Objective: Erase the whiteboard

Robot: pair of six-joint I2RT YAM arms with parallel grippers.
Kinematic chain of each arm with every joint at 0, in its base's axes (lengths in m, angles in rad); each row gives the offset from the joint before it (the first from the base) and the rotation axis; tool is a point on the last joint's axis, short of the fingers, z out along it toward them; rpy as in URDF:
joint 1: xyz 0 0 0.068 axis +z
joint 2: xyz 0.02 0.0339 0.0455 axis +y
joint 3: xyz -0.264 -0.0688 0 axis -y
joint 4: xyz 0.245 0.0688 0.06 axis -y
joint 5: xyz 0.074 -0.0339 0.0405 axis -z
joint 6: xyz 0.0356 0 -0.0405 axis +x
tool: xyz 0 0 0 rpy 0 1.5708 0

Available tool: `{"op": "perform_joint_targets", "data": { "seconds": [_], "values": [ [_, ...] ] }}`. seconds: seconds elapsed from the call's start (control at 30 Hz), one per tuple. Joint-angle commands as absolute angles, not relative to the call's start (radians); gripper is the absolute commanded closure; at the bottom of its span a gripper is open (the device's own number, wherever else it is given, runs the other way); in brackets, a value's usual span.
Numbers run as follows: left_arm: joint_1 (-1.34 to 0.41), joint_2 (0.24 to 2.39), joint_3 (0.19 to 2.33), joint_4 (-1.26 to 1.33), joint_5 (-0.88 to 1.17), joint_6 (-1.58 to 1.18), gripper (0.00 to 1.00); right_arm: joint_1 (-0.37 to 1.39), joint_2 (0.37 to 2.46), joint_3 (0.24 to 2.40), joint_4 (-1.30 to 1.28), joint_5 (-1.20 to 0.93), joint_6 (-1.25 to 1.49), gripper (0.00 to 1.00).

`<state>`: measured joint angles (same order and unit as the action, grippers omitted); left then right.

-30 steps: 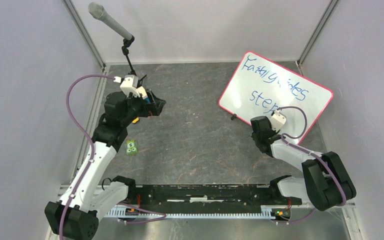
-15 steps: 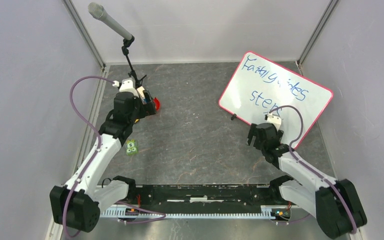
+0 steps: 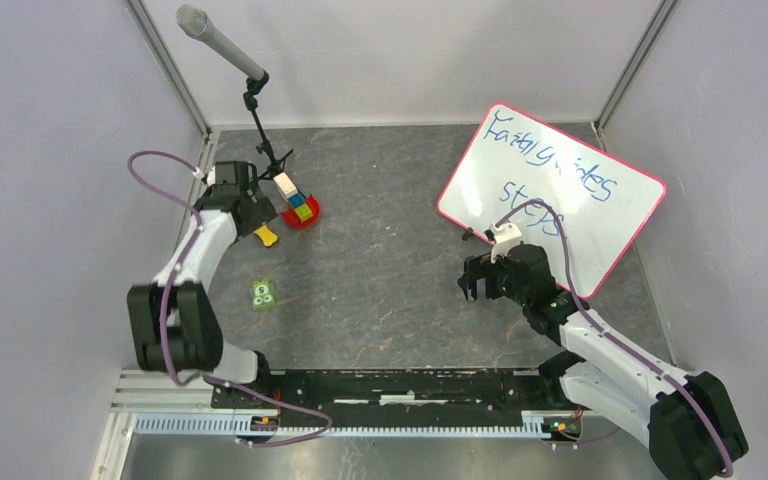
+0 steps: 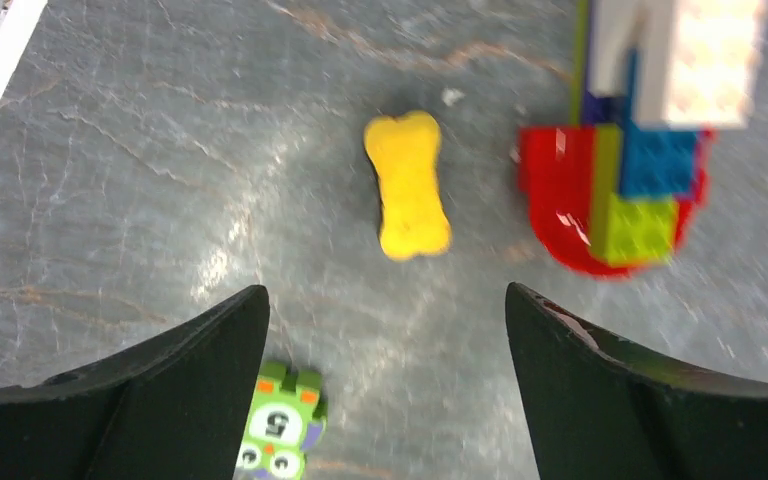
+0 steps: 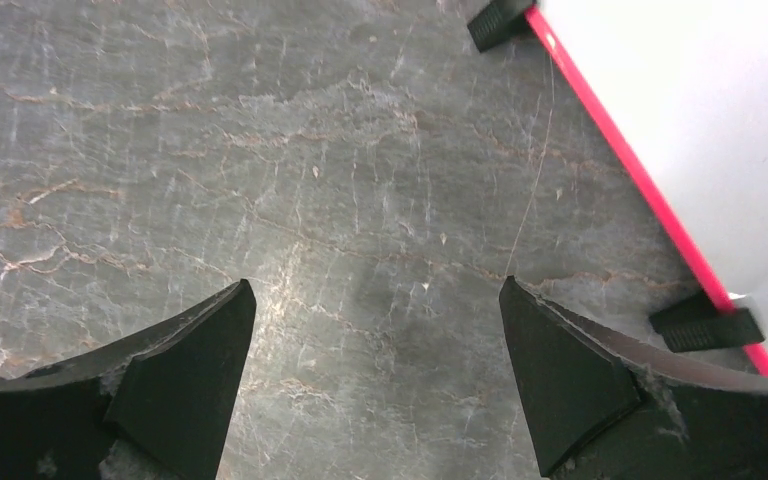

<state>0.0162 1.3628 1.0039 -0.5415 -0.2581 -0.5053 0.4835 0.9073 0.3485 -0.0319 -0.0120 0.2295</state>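
Note:
The whiteboard (image 3: 560,180), white with a pink-red frame and blue handwriting, lies tilted at the back right. Its red edge and black feet show at the right of the right wrist view (image 5: 650,190). My right gripper (image 3: 475,282) hovers open just left of the board's near corner, over bare table (image 5: 375,290), touching nothing. My left gripper (image 3: 247,210) is open at the far left, above a yellow bone-shaped piece (image 4: 407,185), with nothing between its fingers (image 4: 385,295).
A red dish with stacked coloured blocks (image 3: 301,210) (image 4: 610,190) sits right of the left gripper. A green numbered block (image 3: 264,292) (image 4: 278,430) lies nearer the arms. A microphone on a stand (image 3: 217,42) rises at the back left. Grey walls enclose the table.
My right gripper has drawn back leftward off the whiteboard and opened. My left arm has swung back to the left, uncovering the red dish with blocks.

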Motion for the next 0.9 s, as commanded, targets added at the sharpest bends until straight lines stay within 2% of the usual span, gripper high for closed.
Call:
{"op": "perform_joint_targets", "data": {
  "seconds": [0.0,0.17,0.33,0.67,0.87],
  "values": [
    [0.047,1.591,1.177,-0.629,-0.316,-0.575,0.1,0.494,0.884,0.416,-0.04,-0.009,0.191,0.02],
    [0.051,1.791,1.325,-0.674,-0.307,-0.621,0.24,0.495,0.849,0.422,-0.089,0.035,0.187,0.02],
    [0.052,1.84,1.36,-0.712,-0.316,-0.71,0.28,0.495,0.826,0.419,-0.116,0.066,0.185,0.02],
    [0.051,1.857,1.284,-0.701,-0.317,-0.767,0.28,0.495,0.844,0.443,-0.132,0.093,0.182,0.02],
    [0.051,1.891,1.294,-0.689,-0.287,-0.744,0.38,0.496,0.837,0.442,-0.143,0.112,0.184,0.02]
  ]
}}
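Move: The yellow eraser lies about 5 cm ahead of the left gripper, 1 cm to its left and some 11 cm below. The red dish with its upright blocks stands about 4 cm farther out than the eraser and 7 cm to the right of it; the green block lies about 12 cm nearer the base than the eraser, in line with it. From the right gripper the eraser is roughly 14 cm ahead, 42 cm to the left and 6 cm below. Bring the left gripper down about 9 cm over the yellow eraser: swoop down and forward first, easing slightly left, then draw back about 2 cm while sinking the rest. Tip the fingers some 20 degrees steeper and turn the wrist a little counter-clockwise, narrowing the wide-open fingers by about a third so the tips straddle the eraser without gripping. ##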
